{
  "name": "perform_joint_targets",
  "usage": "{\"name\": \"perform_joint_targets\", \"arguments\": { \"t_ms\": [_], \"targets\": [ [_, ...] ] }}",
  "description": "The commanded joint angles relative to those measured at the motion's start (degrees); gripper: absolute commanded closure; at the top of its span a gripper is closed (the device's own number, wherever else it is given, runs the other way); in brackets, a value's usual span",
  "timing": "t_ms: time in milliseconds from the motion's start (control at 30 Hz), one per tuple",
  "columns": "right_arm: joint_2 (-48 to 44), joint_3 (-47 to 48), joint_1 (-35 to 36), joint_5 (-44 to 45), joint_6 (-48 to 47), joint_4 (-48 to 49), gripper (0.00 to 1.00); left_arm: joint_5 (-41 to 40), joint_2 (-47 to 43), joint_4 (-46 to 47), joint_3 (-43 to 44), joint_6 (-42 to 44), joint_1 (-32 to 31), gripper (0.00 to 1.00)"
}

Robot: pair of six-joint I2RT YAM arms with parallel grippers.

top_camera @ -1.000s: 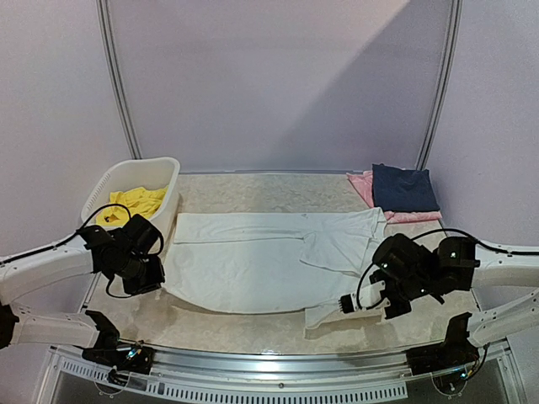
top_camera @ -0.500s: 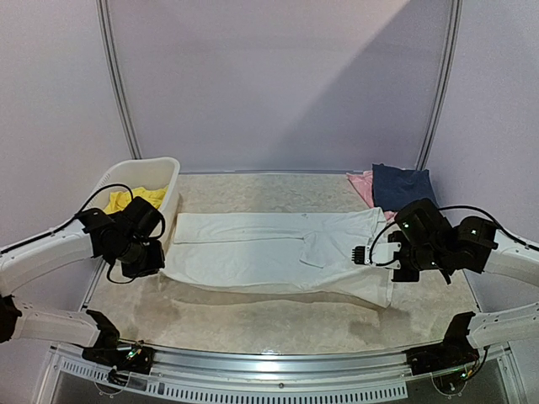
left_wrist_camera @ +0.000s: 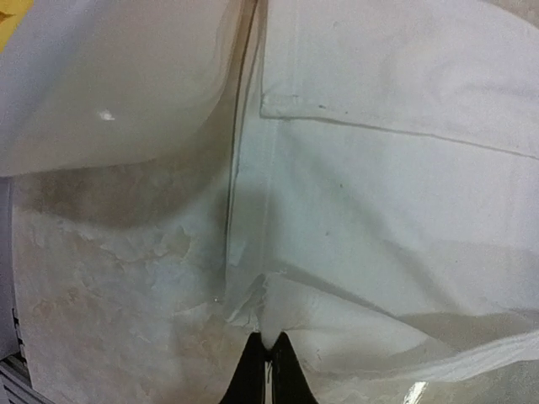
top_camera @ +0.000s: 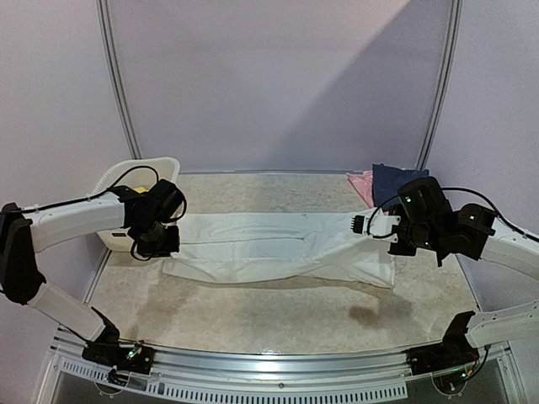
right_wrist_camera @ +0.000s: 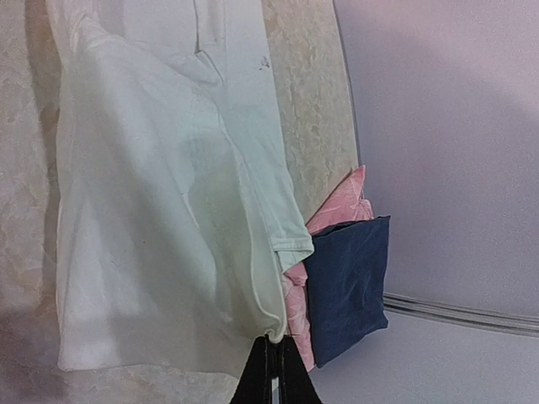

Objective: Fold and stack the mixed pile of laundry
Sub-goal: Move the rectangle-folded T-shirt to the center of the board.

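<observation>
The white T-shirt (top_camera: 278, 252) lies stretched across the table as a long band, folded over on itself. My left gripper (top_camera: 160, 244) is shut on its left end; the left wrist view shows the black fingertips (left_wrist_camera: 269, 358) pinching a peak of white cloth (left_wrist_camera: 379, 185). My right gripper (top_camera: 386, 240) is shut on the right end, and in the right wrist view its tips (right_wrist_camera: 271, 347) clamp the rolled edge of the shirt (right_wrist_camera: 168, 210), which hangs below. A sliver of the yellow shorts (left_wrist_camera: 10, 8) shows in the corner of the left wrist view.
The white plastic basket (top_camera: 114, 181) stands at the back left, partly behind my left arm. A folded navy garment (top_camera: 396, 178) lies on a pink one (top_camera: 362, 181) at the back right, close to the shirt's right end. Bare tabletop (top_camera: 278, 316) runs along the front.
Both grippers have carried the shirt's near edge up and toward the back. The wide spread shirt is now a narrower folded band farther from the front edge.
</observation>
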Motion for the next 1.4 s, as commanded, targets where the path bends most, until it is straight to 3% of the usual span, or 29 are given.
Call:
{"name": "perform_joint_targets", "arguments": {
  "t_ms": [0,533,1033,1367],
  "targets": [
    [2.27,2.16,-2.11,1.36,-2.86,6.23,1.00,-1.76,3.79,1.58,4.37,4.21,1.66,1.00],
    [17.22,9.97,-15.20,-7.19,-1.95,16.30,1.00,-3.51,18.15,-1.15,17.62,10.63,4.64,1.00],
    [25.23,11.33,-16.08,-9.40,-0.96,20.92,1.00,-11.43,24.55,-10.58,28.87,14.52,5.21,1.00],
    [27.30,12.38,-16.34,-9.44,-0.43,22.80,1.00,-13.16,25.44,-13.40,27.36,15.38,5.27,1.00]
  ]
}}
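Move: The T-shirt's near edge is already lifted. From the left hand, the shirt's far edge lies about 15 cm ahead, level sideways and 9 cm lower; the basket stands some 15 cm ahead and 10 cm left. From the right hand, the far edge is roughly 16 cm straight ahead and 20 cm below; the navy folded cloth lies about 26 cm ahead and 18 cm right, over the pink cloth, 24 ahead and 16 right. The white T-shirt's near edge, still pinched in both hands, is carried forward over the shirt towards its far edge. The left hand goes about 10 cm alongside the basket, easing back a little as it rolls its left side up some 20 degrees; the right goes about 14 cm, rising slightly, then dipping and lifting again. Both grips stay shut. ##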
